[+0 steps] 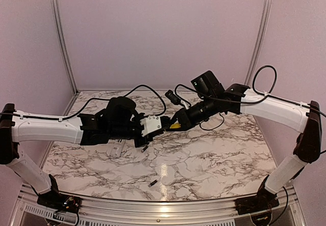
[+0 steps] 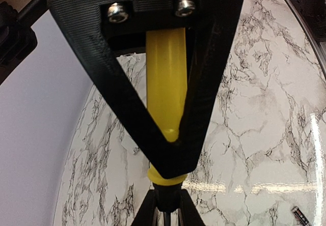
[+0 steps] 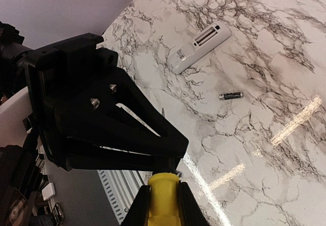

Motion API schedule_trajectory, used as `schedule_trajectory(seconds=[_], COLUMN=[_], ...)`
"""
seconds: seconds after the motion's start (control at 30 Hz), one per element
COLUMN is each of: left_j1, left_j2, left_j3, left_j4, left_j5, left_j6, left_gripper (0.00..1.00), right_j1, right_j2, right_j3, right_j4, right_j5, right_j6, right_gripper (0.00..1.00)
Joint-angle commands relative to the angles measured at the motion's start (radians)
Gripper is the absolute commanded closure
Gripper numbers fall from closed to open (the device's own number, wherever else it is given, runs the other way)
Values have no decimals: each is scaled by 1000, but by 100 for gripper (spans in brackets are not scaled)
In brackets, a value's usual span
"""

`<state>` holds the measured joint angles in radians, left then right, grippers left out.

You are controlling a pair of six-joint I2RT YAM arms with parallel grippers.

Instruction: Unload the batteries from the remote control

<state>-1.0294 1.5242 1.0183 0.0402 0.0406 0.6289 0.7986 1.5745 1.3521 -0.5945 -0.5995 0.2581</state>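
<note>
The white remote control (image 3: 198, 48) (image 1: 116, 148) lies flat on the marble with its open compartment facing up; from above it peeks out under the left arm. One battery (image 3: 231, 95) lies loose beside it, and a battery (image 1: 152, 182) also shows near the table's front (image 2: 300, 215). Above the table both grippers meet on a yellow-handled tool (image 1: 174, 126). My right gripper (image 3: 163, 198) is opening around the yellow handle (image 2: 165, 83). My left gripper (image 2: 167, 208) is shut on the tool's black collar. A second battery can be made out.
Marble tabletop (image 1: 214, 154) with a metal rail along the front edge (image 1: 163, 205). Lilac walls with aluminium corner posts (image 1: 61, 37) close in the back. Black cables (image 1: 153, 91) loop over the far part of the table.
</note>
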Motion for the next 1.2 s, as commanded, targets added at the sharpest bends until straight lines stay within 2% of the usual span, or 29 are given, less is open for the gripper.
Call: schedule_trajectory(seconds=[0.0, 0.1, 0.37, 0.47, 0.7, 0.8, 1.0, 1.17], left_j1=[-4, -4, -6, -6, -6, -6, -3, 22], left_j2=[-49, -81, -162, -182, -183, -163, -79, 17], left_j3=[-32, -72, -171, -205, -258, -261, -205, -136], left_j4=[18, 35, 66, 76, 48, 17, -124, -210], left_j5=[-22, -33, -99, -136, -228, -321, -508, -520], left_j6=[-44, -83, -188, -245, -460, -566, -753, -850], left_gripper=[100, 100, 100, 100, 100, 100, 100, 100], right_j1=[11, 11, 10, 7, -20, -48, -111, -119], right_j2=[-10, -8, -5, -7, -37, -67, -122, -151], right_j3=[40, 56, 107, 125, 136, 115, 50, 2], right_j4=[6, -2, -10, -19, -53, -50, -39, -32], right_j5=[32, 81, 225, 297, 501, 556, 577, 574], right_j6=[8, 18, 39, 46, 84, 108, 148, 166], right_gripper=[80, 61, 24, 15, 6, 3, 2, 2])
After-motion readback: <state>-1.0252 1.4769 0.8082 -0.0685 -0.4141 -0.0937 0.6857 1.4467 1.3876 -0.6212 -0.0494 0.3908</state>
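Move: The remote control lies about 21 cm to the left of the left hand and 3 cm farther out, some 19 cm below it. On the table too, one loose battery is about 8 cm left and 3 cm ahead of this hand; a second battery is 4 cm left and 16 cm back. From the right hand the remote control is roughly 28 cm left, 4 cm ahead and 22 cm down. Right opens off the handle, retreating forward-right; left swings the screwdriver about 10 cm left, down, counter-clockwise, towards remote. ##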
